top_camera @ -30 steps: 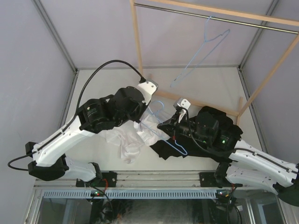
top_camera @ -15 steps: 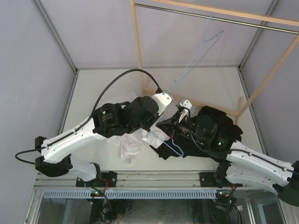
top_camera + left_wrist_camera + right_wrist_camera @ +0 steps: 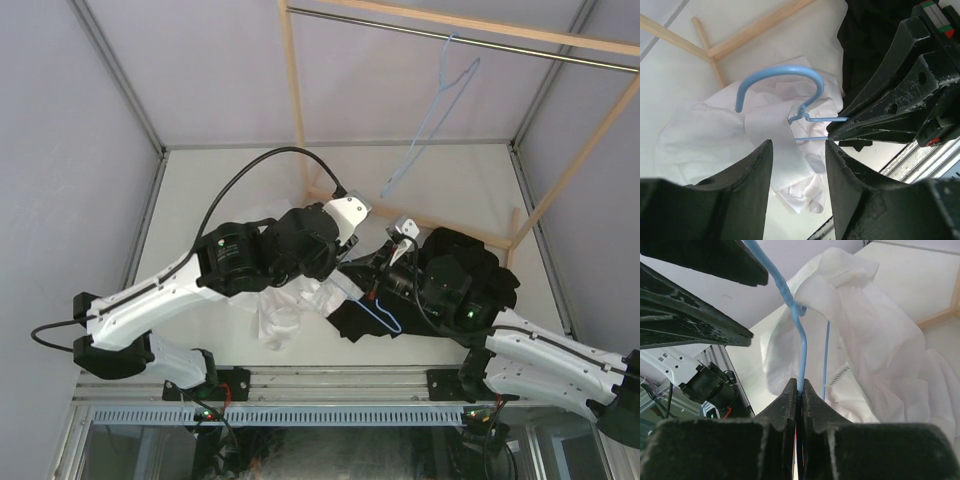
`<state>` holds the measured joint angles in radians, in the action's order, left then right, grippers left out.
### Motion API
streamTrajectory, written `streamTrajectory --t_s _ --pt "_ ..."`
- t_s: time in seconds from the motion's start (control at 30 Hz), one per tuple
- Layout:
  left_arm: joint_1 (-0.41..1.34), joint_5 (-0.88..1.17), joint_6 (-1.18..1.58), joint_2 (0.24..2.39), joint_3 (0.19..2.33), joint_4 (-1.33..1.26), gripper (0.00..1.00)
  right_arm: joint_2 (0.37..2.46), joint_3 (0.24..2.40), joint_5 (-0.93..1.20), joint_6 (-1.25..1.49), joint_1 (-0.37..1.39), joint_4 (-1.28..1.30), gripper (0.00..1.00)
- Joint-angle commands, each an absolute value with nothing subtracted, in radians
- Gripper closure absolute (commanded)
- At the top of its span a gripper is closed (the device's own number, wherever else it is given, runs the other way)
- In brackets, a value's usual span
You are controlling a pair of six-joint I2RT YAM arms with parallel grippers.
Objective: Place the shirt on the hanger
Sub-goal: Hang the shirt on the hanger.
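Note:
The white shirt (image 3: 278, 312) lies crumpled on the table under my left arm, and part of it is draped over a blue wire hanger (image 3: 382, 315). In the right wrist view my right gripper (image 3: 800, 390) is shut on the hanger's wire (image 3: 799, 340), with the shirt (image 3: 865, 335) hanging over it. In the left wrist view the hanger's hook (image 3: 782, 75) sticks up out of the shirt (image 3: 700, 135). My left gripper (image 3: 797, 147) is open, with a strip of the white fabric showing between its jaws. The two grippers are close together above the table's middle.
A black garment (image 3: 455, 270) lies under my right arm (image 3: 540, 345). A wooden rack (image 3: 293, 100) with a metal rail stands at the back, and a second blue hanger (image 3: 437, 105) hangs from the rail. The rack's base bars (image 3: 715, 50) are on the table behind the shirt.
My left arm has swung right to meet the right gripper and the hanger. The shirt's edge has been pulled right with it. The hanger on the rail has swung.

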<state>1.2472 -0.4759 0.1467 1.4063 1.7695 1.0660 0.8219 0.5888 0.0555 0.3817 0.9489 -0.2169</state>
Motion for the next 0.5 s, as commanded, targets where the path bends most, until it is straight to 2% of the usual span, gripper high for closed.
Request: streamTrajectory --t_s 0.0,0.17,0.47 --pt "1.252 -0.514 0.155 1.336 1.756 1.034 0.49 0.815 0.593 0.059 0.405 0.936 -0.344 1.00" --pt "1.253 -0.519 0.146 1.247 1.691 0.989 0.45 0.813 0.545 0.065 0.415 0.933 -0.454 1.00" --pt "1.252 -0.588 -0.046 0.943 1.474 0.824 0.29 0.822 0.458 0.138 0.435 0.922 -0.687 1.00"
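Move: The white shirt's collar, hooked over the hanger's shoulder, lies about 5 cm below the left hand and 2 cm ahead of it, level sideways. The hanger's neck is some 4 cm ahead and 3 cm to the right, 2 cm lower; the loose body of the white shirt lies roughly 10 cm left, 8 cm back, 20 cm down. From the right hand the collar is about 3 cm ahead, 5 cm left and 2 cm up. The right hand keeps its pinch on the hanger, staying in place while it rolls about 7 degrees so that its left-pointing fingertips tip up slightly. The left hand, already half open and clear of the collar, draws away from the hanger's neck, speeding up to the left by about 7 cm and rising some 3 cm, its fingers opening farther. ##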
